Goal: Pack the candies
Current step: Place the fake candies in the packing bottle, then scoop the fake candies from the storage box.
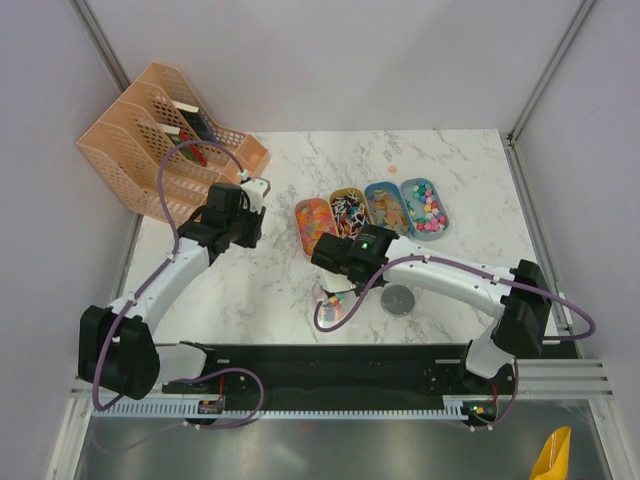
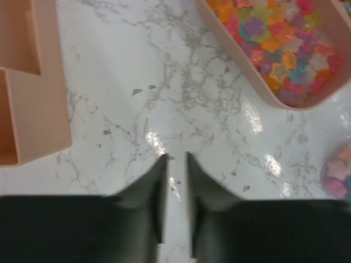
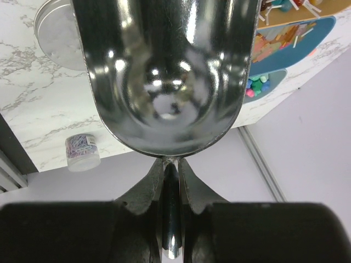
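The candies lie in four oval trays mid-table: pastel stars (image 1: 313,222), dark wrapped pieces (image 1: 347,212), orange bits (image 1: 386,206) and round coloured balls (image 1: 424,207). The star candies (image 2: 274,38) fill the left wrist view's upper right. My right gripper (image 3: 171,160) is shut on the handle of a shiny metal scoop (image 3: 164,71), whose bowl is empty. In the top view it (image 1: 338,268) hovers just in front of the trays. My left gripper (image 2: 176,157) hangs over bare marble left of the star tray, its jaws a narrow gap apart with nothing between them.
A small clear jar (image 1: 330,305) holding some coloured bits stands in front of the trays, its grey lid (image 1: 397,300) lying beside it. A peach file rack (image 1: 165,130) fills the back left corner. One loose orange piece (image 1: 393,167) lies behind the trays.
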`<state>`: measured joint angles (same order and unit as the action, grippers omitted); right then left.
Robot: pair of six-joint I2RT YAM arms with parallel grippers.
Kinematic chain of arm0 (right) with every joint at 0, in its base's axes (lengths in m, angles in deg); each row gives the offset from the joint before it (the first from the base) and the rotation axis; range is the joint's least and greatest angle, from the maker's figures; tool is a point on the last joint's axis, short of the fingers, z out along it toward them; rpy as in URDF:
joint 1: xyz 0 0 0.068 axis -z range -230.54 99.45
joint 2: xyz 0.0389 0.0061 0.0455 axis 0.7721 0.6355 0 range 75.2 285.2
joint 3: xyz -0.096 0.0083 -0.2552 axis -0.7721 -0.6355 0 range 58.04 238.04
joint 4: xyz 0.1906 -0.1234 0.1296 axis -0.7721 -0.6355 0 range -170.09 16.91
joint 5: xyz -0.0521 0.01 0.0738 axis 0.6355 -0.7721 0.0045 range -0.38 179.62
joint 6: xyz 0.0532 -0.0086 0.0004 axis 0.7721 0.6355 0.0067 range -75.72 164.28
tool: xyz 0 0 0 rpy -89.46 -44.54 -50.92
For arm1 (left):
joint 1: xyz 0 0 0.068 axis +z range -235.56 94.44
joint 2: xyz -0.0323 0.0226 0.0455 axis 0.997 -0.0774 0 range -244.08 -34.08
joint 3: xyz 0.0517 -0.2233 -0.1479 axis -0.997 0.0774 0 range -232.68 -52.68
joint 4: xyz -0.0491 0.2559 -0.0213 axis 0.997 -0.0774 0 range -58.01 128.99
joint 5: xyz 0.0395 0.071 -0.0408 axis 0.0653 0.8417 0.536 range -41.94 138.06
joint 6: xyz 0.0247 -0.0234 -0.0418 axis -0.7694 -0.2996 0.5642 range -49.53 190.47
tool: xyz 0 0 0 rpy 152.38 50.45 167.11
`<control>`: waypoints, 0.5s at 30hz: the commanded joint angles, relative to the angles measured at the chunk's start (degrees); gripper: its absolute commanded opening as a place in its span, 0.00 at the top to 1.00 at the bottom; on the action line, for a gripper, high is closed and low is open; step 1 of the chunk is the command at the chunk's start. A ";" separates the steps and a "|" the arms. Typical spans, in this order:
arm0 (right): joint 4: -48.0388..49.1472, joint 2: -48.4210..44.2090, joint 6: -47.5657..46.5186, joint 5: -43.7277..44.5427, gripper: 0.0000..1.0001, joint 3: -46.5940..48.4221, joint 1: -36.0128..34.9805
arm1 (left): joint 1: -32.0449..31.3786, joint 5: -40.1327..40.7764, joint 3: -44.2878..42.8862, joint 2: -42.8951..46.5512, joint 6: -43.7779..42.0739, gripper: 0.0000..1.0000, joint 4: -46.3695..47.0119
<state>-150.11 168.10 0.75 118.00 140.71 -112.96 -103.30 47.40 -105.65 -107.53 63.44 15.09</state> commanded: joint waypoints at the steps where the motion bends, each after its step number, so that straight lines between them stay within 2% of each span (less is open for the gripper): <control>1: -6.40 -1.67 1.50 0.63 1.00 4.42 0.10 | 0.07 -16.05 -1.34 3.40 1.05 0.97 -3.16; 2: -5.96 -1.32 2.47 -1.73 1.00 6.60 0.71 | 0.16 -19.34 -1.87 3.66 1.14 0.98 -4.30; 3: -5.52 -1.06 3.44 -2.97 1.00 7.93 1.24 | 0.07 -25.90 -2.92 4.45 1.14 0.98 -6.14; 6: -2.97 0.26 6.35 -6.31 1.00 12.59 3.08 | 0.07 -35.68 -5.46 4.98 1.84 0.98 -7.91; 12: -1.39 4.39 9.25 -10.44 1.00 18.66 7.30 | -0.02 -44.76 -13.54 1.74 5.44 0.98 -10.99; 15: -0.68 5.80 9.60 -11.94 1.00 19.98 9.24 | -0.02 -46.61 -16.45 -0.55 6.50 0.98 -11.34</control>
<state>-150.24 172.32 8.10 108.99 158.02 -105.29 -103.30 8.27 -117.97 -106.22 66.77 5.15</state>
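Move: The packing bottle stands about 9 cm to the right hand's left, roughly level with it fore and aft and some 12 cm below; that hand already holds the scoop, its empty bowl reaching over the bottle. From the same hand, the star-candy tray lies 18 cm ahead and 13 cm left, and the bottle lid 1 cm ahead and 4 cm right. The bottle lies about 16 cm right of the left hand, 10 cm back and 8 cm lower. The empty scoop, still gripped in the right hand, is lifted off the bottle: up and forward about 4 cm each and slightly less to the left, its bowl side tipping up some 20 degrees, before sinking a little. Meanwhile the empty left hand shuts its fingers and swings right, up and somewhat back towards the scoop, rolling its left side down and turning clockwise. ##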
